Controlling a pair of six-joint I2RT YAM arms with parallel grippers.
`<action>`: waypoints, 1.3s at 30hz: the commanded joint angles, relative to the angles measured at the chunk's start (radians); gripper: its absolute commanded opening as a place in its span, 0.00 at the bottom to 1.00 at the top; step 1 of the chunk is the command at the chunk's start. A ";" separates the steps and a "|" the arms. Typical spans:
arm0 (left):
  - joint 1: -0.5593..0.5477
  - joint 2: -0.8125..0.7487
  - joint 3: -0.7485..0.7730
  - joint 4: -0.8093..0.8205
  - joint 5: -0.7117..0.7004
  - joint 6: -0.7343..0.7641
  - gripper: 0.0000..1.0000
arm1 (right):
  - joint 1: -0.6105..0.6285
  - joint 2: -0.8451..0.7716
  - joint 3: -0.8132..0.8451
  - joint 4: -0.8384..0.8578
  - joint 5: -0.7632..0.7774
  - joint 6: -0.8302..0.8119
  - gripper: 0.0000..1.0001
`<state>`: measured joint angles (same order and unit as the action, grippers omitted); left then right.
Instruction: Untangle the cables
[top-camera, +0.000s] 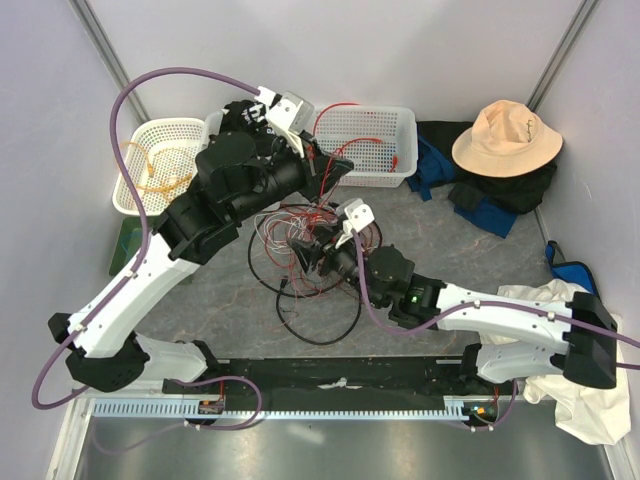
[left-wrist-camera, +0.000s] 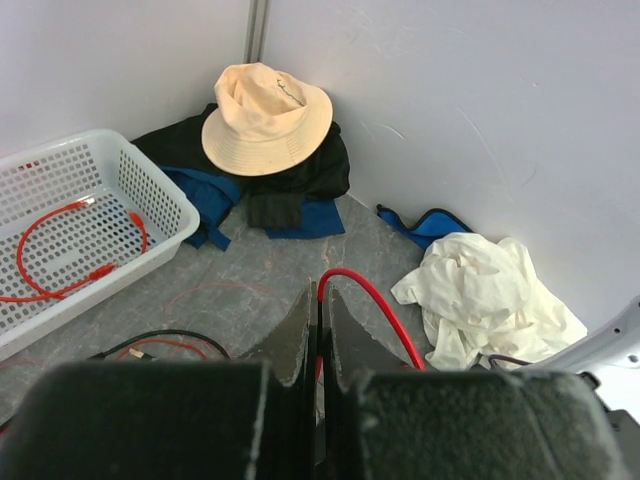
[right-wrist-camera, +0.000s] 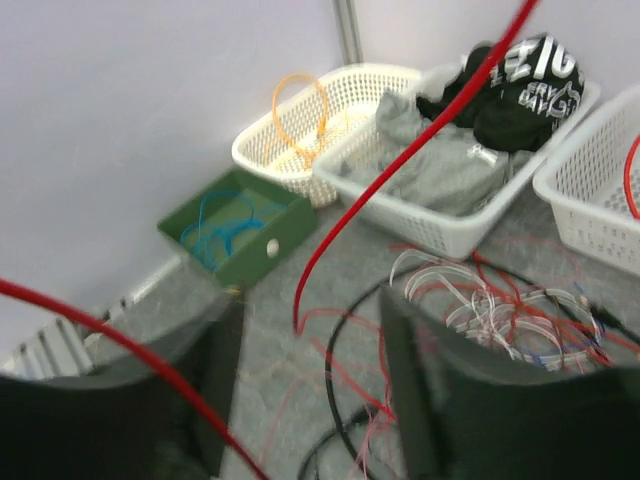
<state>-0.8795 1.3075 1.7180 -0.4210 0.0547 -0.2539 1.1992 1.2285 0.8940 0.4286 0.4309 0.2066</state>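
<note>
The cables (top-camera: 300, 240) lie as a tangle of thin red, white and black wires on the grey table, with a black loop (top-camera: 320, 320) spreading toward the near side. My left gripper (top-camera: 338, 166) is raised beside the right basket. In the left wrist view this left gripper (left-wrist-camera: 322, 300) is shut on a red cable (left-wrist-camera: 375, 295) that arcs out from between its fingertips. My right gripper (top-camera: 318, 258) hovers over the tangle. The right wrist view shows the right gripper (right-wrist-camera: 310, 385) open, with a taut red cable (right-wrist-camera: 400, 170) crossing above and loose wires (right-wrist-camera: 500, 310) below.
A white basket (top-camera: 365, 140) at the back holds a red cable. Another basket (top-camera: 160, 160) at left holds an orange one, and a third basket (right-wrist-camera: 450, 215) holds clothes. A green box (right-wrist-camera: 235, 225) has a blue cable. Hat (top-camera: 505, 135) on dark clothes back right; white cloth (top-camera: 560, 390) near right.
</note>
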 joint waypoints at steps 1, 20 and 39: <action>-0.004 -0.051 -0.034 0.037 0.007 -0.038 0.02 | -0.021 0.035 -0.044 0.326 0.051 0.046 0.53; -0.003 -0.200 -0.306 0.016 -0.522 -0.021 0.91 | -0.027 -0.283 0.051 -0.191 0.250 0.030 0.00; 0.010 -0.471 -0.750 -0.194 -0.704 -0.476 1.00 | -0.329 0.138 0.902 -0.413 0.352 -0.110 0.00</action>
<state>-0.8719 0.8757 1.0412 -0.6048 -0.6540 -0.6060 0.9257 1.2903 1.5929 0.0196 0.8131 0.1108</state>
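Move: The red cable strand that the right hand is closing on lies about 2 cm ahead of its fingertips. The cable tangle is some 8 cm ahead and 28 cm below, and the right-hand white basket about 35 cm ahead, 5 cm right and 25 cm below. From the left hand, still gripping that cable, the strand is roughly 2 cm back, 6 cm left and 15 cm below; the tangle lies 6 cm ahead, 5 cm left and 44 cm below. Right pinches the red cable, then carries it 20 cm up, rightward and forward; left lets go, sinking leftward. ##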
